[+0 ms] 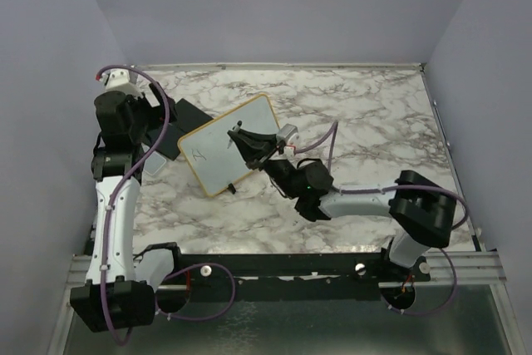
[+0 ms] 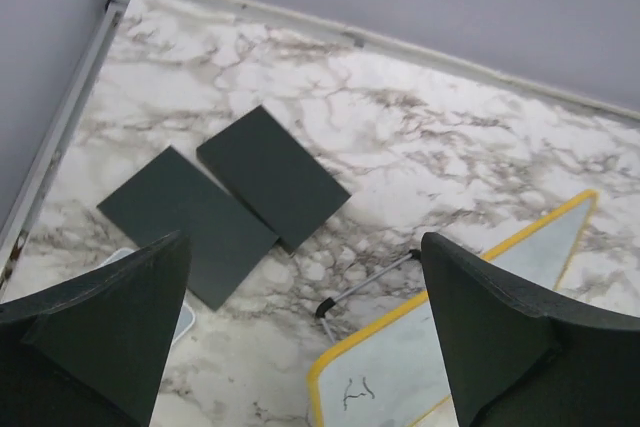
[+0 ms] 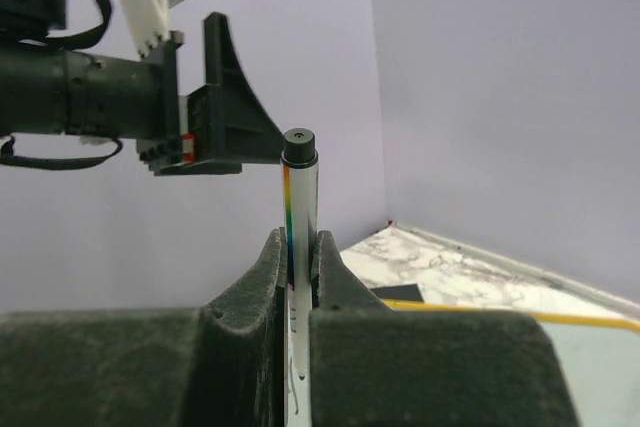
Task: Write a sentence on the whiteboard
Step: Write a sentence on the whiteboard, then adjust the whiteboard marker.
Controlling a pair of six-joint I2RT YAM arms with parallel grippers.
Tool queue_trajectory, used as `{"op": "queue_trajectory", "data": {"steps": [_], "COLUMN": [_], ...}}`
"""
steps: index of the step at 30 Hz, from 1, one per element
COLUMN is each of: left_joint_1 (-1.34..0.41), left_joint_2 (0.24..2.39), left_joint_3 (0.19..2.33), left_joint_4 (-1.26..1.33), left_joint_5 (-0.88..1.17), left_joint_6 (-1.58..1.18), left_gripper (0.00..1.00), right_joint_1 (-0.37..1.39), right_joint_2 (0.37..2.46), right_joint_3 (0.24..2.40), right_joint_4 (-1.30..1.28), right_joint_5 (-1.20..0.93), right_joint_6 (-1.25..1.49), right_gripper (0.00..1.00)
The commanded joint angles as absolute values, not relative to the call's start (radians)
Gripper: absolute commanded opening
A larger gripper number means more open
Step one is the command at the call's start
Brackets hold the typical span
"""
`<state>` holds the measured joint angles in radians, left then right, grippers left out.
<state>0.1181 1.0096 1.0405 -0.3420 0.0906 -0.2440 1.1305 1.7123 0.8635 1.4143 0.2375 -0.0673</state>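
Observation:
The whiteboard (image 1: 218,155), white with a thin yellow frame, stands tilted on the marble table left of centre. A few thin dark strokes of the sentence (image 2: 357,390) show near its left corner. My right gripper (image 1: 248,144) hovers over the middle of the board, shut on a white marker (image 3: 300,192) with a rainbow stripe and a black end. The marker's lower end sticks out below the fingers. My left gripper (image 2: 305,239) is open, holds nothing, and hangs above the table just left of the whiteboard (image 2: 400,362).
Two flat black rectangular blocks (image 2: 272,175) (image 2: 185,222) lie side by side on the table left of the board. The board's thin metal stand leg (image 2: 365,287) sticks out behind it. Lilac walls close in the table (image 1: 374,139) on three sides.

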Motion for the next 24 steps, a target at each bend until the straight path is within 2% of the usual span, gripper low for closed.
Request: {"op": "queue_trajectory", "data": {"steps": [1, 6, 10, 17, 22, 24], "left_joint_1": [0.124, 0.095, 0.013, -0.199, -0.244, -0.248], "left_joint_2": [0.949, 0.901, 0.878, 0.876, 0.864, 0.873], "left_joint_3": [1.127, 1.143, 1.144, 1.112, 1.094, 1.079], "left_joint_4": [-0.368, -0.365, -0.347, -0.321, -0.303, -0.301], "left_joint_5": [0.272, 0.516, 0.722, 0.875, 0.947, 0.974], "left_joint_6": [-0.213, -0.226, -0.246, -0.233, -0.210, -0.205], "left_gripper": [0.96, 0.93, 0.92, 0.93, 0.95, 0.92], "right_joint_1": [1.080, 1.033, 1.000, 0.992, 0.993, 0.993], "right_joint_2": [1.517, 1.358, 1.272, 1.194, 1.193, 1.193], "right_joint_3": [0.875, 0.942, 0.953, 0.943, 0.950, 0.950], "right_joint_4": [1.106, 0.724, 0.570, 0.512, 0.482, 0.480], "right_joint_5": [0.182, 0.120, 0.057, -0.067, -0.073, -0.085], "right_joint_6": [-0.026, 0.053, 0.116, 0.177, 0.201, 0.214], "right_gripper": [0.01, 0.01, 0.01, 0.01, 0.01, 0.01]}}
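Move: The marker stands upright in my closed right fingers, roughly 20 cm to the right of my open left hand, 11 cm nearer the base and about level. From my right hand, my left gripper is thus some 20 cm left, 11 cm ahead; the whiteboard's middle is about 7 cm ahead, neither left nor right, 18 cm below; the written mark is 10 cm left, 4 cm ahead, 17 cm below. I lift my wide-open left hand about 8 cm, then sweep it level some 21 cm right and 13 cm back towards the marker, turning it about 60 degrees clockwise and stopping short of touching. My right hand, still gripping the marker, rises and shifts right, off the mark, then sinks slightly and draws back, turning a little counter-clockwise and tipping down. ##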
